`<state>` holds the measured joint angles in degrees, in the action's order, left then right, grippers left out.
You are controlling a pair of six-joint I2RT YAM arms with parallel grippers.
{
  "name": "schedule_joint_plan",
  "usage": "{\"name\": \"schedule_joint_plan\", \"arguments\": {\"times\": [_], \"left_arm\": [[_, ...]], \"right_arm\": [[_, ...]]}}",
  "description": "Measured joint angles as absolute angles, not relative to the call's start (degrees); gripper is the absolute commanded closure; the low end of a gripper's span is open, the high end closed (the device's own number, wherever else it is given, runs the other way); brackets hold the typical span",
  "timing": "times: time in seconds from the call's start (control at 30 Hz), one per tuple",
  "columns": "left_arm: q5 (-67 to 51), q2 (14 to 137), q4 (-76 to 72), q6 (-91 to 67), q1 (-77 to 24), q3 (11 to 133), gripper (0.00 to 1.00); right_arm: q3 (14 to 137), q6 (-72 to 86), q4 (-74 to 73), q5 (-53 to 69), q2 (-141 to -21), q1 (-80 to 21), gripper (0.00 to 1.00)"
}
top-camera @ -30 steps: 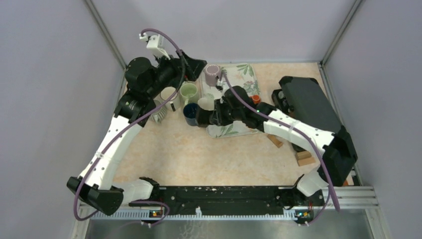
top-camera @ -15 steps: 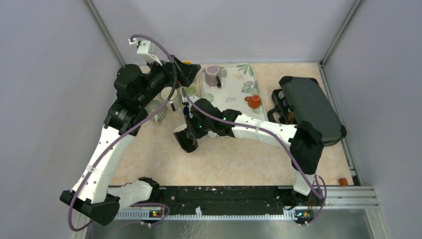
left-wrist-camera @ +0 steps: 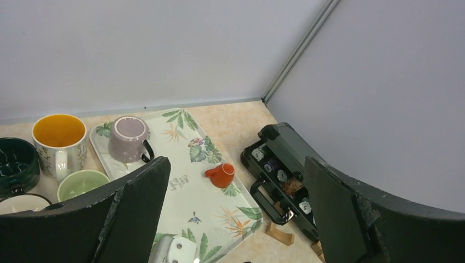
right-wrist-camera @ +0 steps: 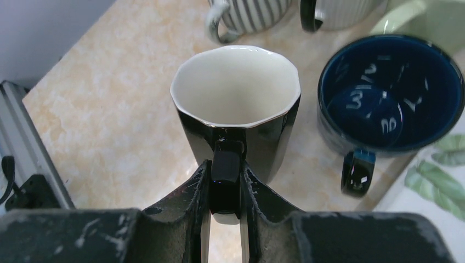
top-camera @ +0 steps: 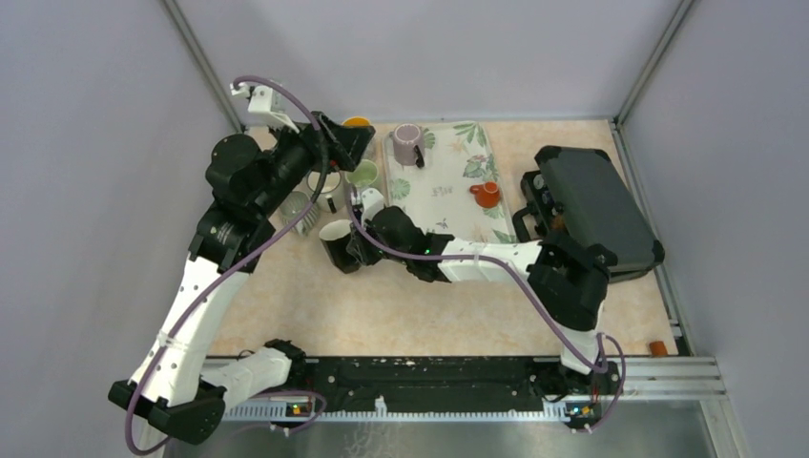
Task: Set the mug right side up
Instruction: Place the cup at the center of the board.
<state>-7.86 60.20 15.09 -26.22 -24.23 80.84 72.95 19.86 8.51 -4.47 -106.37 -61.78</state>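
The mug (right-wrist-camera: 236,104) is black with a white inside, and its mouth faces up. It sits left of the tray, over the beige table (top-camera: 336,240). My right gripper (right-wrist-camera: 226,170) is shut on the mug's black handle, with a finger pressed against each side. In the top view the right gripper (top-camera: 358,246) reaches in from the mug's right. Whether the mug's base touches the table I cannot tell. My left gripper (top-camera: 351,143) hangs high at the back left. In its own view the left gripper (left-wrist-camera: 237,164) is wide open with nothing in it.
A leaf-print tray (top-camera: 448,186) holds an upside-down purple mug (top-camera: 407,143) and a tipped orange cup (top-camera: 486,194). A navy mug (right-wrist-camera: 389,90), a green cup (top-camera: 363,174), a striped mug (top-camera: 298,212) and a yellow-lined mug (top-camera: 357,122) crowd the back left. A dark case (top-camera: 591,200) lies right.
My right arm has swung left from the tray's edge with the black mug in its grip; the mug's mouth now faces up. My left arm has shifted slightly left and toward the front.
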Motion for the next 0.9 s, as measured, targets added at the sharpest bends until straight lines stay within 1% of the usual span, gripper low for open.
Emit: {"name": "schedule_joint_plan", "arguments": {"times": [0.13,0.27,0.43,0.6,0.9], "left_arm": [[-7.79,59.61,15.07,-26.22,-24.23,80.84,0.01],[-7.88,59.61,15.07,-26.22,-24.23,80.84,0.01],[-8.12,59.64,15.05,-26.2,-24.23,80.84,0.01],[-8.43,59.64,15.05,-26.2,-24.23,80.84,0.01],[-9.23,59.61,15.0,-26.24,-24.23,79.37,0.02]], "right_arm": [[72.82,17.19,16.88,-5.65,-109.3,-61.78,1.0],[72.82,14.28,22.24,-6.5,-112.05,-61.78,1.0],[72.86,11.46,27.31,-6.68,-115.7,-61.78,1.0],[72.86,10.5,29.87,-6.81,-116.79,-61.78,1.0],[72.86,10.35,30.24,-6.85,-116.92,-61.78,0.83]]}}
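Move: The bare table spot for the mug lies some 6 cm ahead of the right hand, 8 cm to its left and 7 cm below. Around it, from that hand, are the navy mug 9 cm ahead and 2 cm right, the striped mug 10 cm ahead and 14 cm left, and the white mug 14 cm ahead and 7 cm left, middles about 3 cm lower. From the left hand, the spot is roughly 40 cm below, 2 cm ahead and 9 cm left. Keep the right fingers pinched on the black mug's handle and carry it forward and left in equal parts, about 5 cm in all, towards the striped and white mugs. Meanwhile swing the fingertips up some 15 degrees to straighten the mug, sink about 2 cm to bring its foot down to the table, then hold there, grip still shut. ##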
